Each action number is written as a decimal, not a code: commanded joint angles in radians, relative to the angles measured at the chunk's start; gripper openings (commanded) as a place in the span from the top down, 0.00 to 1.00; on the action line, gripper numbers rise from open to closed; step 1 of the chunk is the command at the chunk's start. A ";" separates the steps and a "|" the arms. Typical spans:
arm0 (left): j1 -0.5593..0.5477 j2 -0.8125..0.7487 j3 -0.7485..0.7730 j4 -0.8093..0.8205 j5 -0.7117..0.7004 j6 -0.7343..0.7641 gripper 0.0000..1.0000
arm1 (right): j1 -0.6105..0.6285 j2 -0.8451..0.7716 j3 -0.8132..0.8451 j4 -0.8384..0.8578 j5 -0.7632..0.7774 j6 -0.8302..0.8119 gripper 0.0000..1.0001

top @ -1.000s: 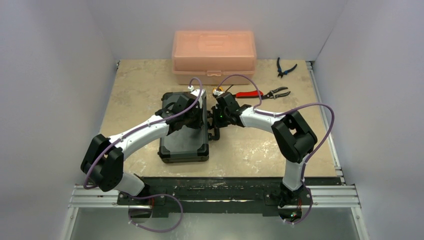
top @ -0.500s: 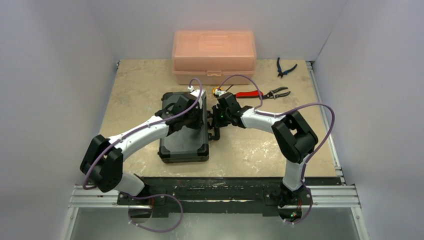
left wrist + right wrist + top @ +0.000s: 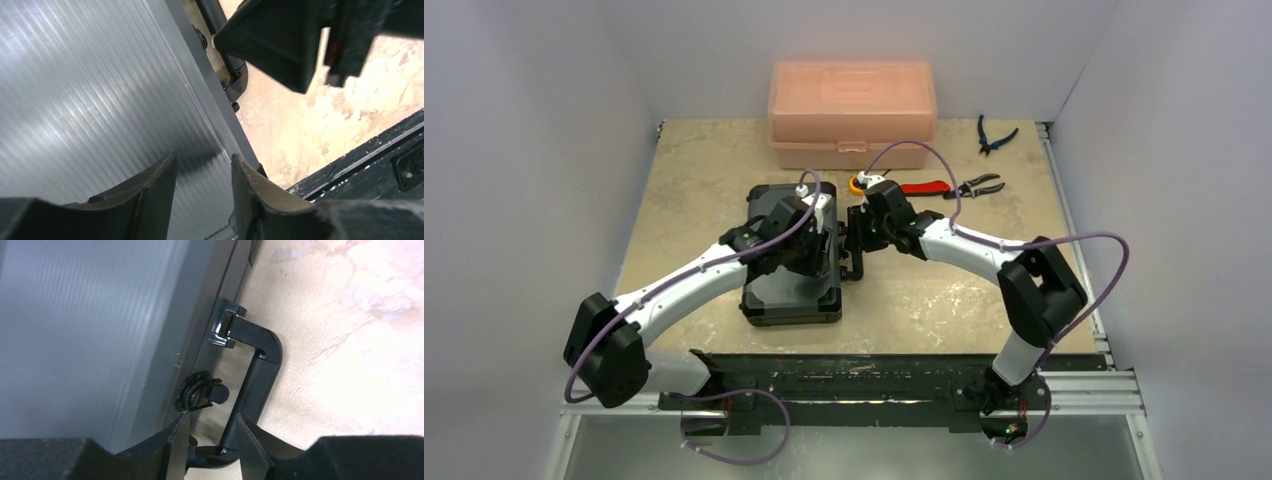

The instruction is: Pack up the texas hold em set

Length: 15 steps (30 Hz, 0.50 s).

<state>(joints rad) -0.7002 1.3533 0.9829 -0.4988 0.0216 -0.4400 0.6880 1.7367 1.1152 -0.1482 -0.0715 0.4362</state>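
Note:
The black case (image 3: 789, 290) of the texas hold em set lies shut on the table, its ribbed lid (image 3: 100, 90) filling the left wrist view. My left gripper (image 3: 816, 248) hovers over the lid's right edge, open (image 3: 202, 162), with nothing between its fingers. My right gripper (image 3: 856, 238) is beside the case's right side, open (image 3: 210, 422), just above the black carry handle (image 3: 260, 375) and a round latch (image 3: 202, 392). Chips, cards and dice are out of view.
A translucent orange box (image 3: 852, 112) stands at the back. Red-handled pliers (image 3: 949, 186) and a small yellow item (image 3: 858, 183) lie right of the case; dark cutters (image 3: 994, 135) lie at the back right. A black rail (image 3: 854, 385) runs along the near edge.
Both grippers have gone from shut to open. The left arm's elbow has swung left and the right gripper has drawn slightly back along the case's side.

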 commanded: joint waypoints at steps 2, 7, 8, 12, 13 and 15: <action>-0.001 -0.148 0.000 -0.072 -0.059 0.044 0.47 | 0.000 -0.142 0.029 -0.026 0.055 -0.029 0.48; 0.001 -0.294 0.022 -0.116 -0.094 0.087 0.34 | 0.001 -0.255 0.029 -0.034 0.091 -0.043 0.23; -0.001 -0.350 0.026 -0.123 -0.109 0.094 0.31 | 0.000 -0.279 0.028 -0.034 0.099 -0.048 0.18; 0.000 -0.489 0.060 -0.166 -0.175 0.135 0.24 | 0.000 -0.366 0.025 -0.035 0.127 -0.068 0.01; 0.001 -0.517 0.072 -0.181 -0.192 0.149 0.22 | 0.001 -0.389 0.025 -0.033 0.137 -0.072 0.01; 0.000 -0.566 0.101 -0.220 -0.245 0.160 0.09 | 0.001 -0.434 0.020 -0.028 0.165 -0.077 0.01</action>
<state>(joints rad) -0.7002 0.8692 1.0069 -0.6571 -0.1131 -0.3378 0.6880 1.3888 1.1160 -0.1791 0.0219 0.3904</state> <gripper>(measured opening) 0.838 0.986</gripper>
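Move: The closed case's middle is some 6 cm ahead of the left hand, 7 cm to its left and about 5 cm below. Its handle lies about 6 cm ahead of that hand and 7 cm to its right. Counted from the right hand, the case's middle is roughly 15 cm to the left, level fore and aft and a little lower; the handle is 2 cm ahead, 1 cm right and 3 cm below. The yellow tape measure sits around 15 cm straight ahead of the right hand. The closed case is left behind as both empty hands, already clear of it, climb away together. The left rises about 12 cm from over the right-hand part of the lid while swinging left and slightly back; the right goes almost straight up some 14 cm from beside the handle. Both sets of fingers tip up towards level by around 20 degrees and spread from partly open to nearly or fully open. ##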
